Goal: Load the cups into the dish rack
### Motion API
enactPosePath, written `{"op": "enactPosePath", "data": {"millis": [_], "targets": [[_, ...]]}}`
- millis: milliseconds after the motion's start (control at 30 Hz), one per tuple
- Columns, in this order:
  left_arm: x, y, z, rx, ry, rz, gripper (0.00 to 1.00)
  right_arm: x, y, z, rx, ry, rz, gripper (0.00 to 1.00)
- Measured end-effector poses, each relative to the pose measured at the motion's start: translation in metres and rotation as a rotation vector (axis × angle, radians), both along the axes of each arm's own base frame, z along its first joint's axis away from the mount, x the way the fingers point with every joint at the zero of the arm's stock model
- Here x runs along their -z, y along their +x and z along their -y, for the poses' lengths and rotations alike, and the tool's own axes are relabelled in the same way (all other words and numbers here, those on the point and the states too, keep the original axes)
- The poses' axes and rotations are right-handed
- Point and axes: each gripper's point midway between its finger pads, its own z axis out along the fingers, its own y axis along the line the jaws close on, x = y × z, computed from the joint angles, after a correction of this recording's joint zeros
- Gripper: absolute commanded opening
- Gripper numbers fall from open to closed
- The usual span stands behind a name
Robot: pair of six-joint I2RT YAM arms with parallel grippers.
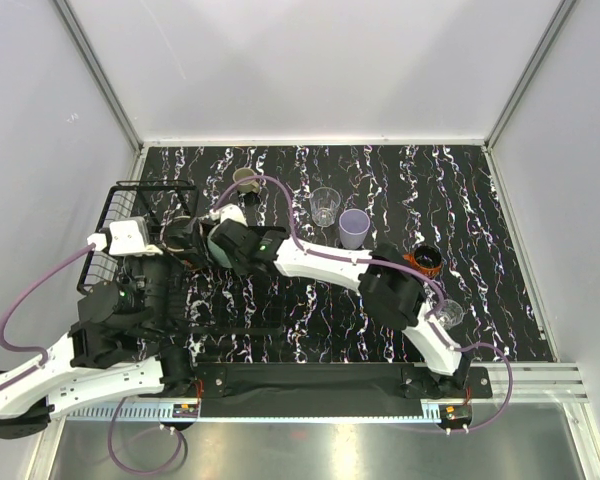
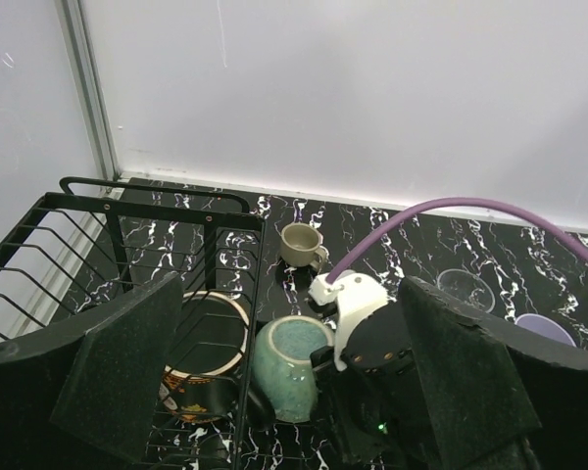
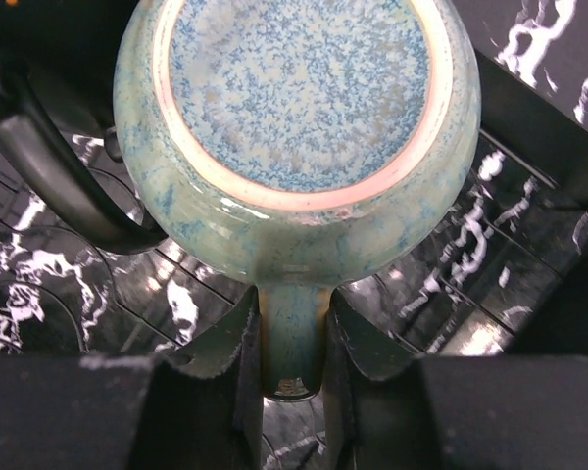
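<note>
My right gripper (image 3: 292, 343) is shut on the handle of the teal glazed mug (image 3: 299, 108), whose base faces the wrist camera; its mouth is hidden. The mug (image 2: 289, 367) hangs just right of the dish rack's (image 2: 157, 211) raised basket, over black rack wires (image 3: 451, 294). A dark mug with a copper rim (image 2: 201, 343) lies inside the basket. My left gripper (image 2: 294, 333) is open, its fingers wide and well clear of the teal mug. From above, the teal mug (image 1: 223, 240) hangs beside the raised basket.
On the marbled table stand an olive-beige mug (image 1: 245, 180), a clear glass (image 1: 325, 205), a lavender cup (image 1: 354, 228), a dark copper-rimmed mug (image 1: 426, 260) and another clear glass (image 1: 448, 315) beside the right arm. Walls close in on three sides.
</note>
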Motion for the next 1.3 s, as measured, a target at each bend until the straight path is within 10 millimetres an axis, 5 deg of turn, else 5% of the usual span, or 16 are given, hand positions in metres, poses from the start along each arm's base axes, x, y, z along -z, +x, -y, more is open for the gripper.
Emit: {"op": "enactPosePath", "data": {"millis": [267, 333, 467, 600, 933, 1300], "targets": [[-0.001, -0.001, 0.000, 0.012, -0.007, 0.006, 0.99, 0.003, -0.004, -0.031, -0.034, 0.029, 0.045, 0.00], [-0.001, -0.001, 0.000, 0.012, -0.007, 0.007, 0.99, 0.003, -0.004, -0.032, -0.032, 0.029, 0.047, 0.07], [-0.002, -0.001, 0.001, 0.020, -0.010, 0.009, 0.99, 0.004, -0.004, -0.032, -0.019, 0.041, 0.041, 0.48], [-0.001, -0.001, 0.001, 0.023, -0.010, 0.010, 0.99, 0.002, -0.002, -0.036, 0.000, 0.070, 0.046, 0.62], [-0.002, -0.003, 0.001, 0.041, -0.031, 0.017, 0.99, -0.004, -0.010, -0.018, 0.036, 0.084, 0.026, 0.65], [-0.001, -0.005, 0.007, 0.097, -0.047, 0.023, 0.99, -0.089, 0.003, -0.001, 0.124, 0.222, 0.077, 0.60]]}}
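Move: In the right fingers, the green mug is held upside down by its handle; its spot in the rack is about 5 cm ahead, 7 cm left and 3 cm below that hand. The black mug is already against its left side, some 13 cm left of the hand and 5 cm ahead. The khaki cup stands about 20 cm straight ahead, 5 cm lower. From the open left hand, the spot is some 14 cm ahead, level sideways and 31 cm below. Sliding left some 3 cm at almost the same height, the right hand pushes the green mug's side against the black mug, pauses, then opens its fingers to about twice their gap and lets go of the handle. It then backs off about 3 cm to the right and climbs roughly 9 cm above the mug, rolling some 15 degrees. ##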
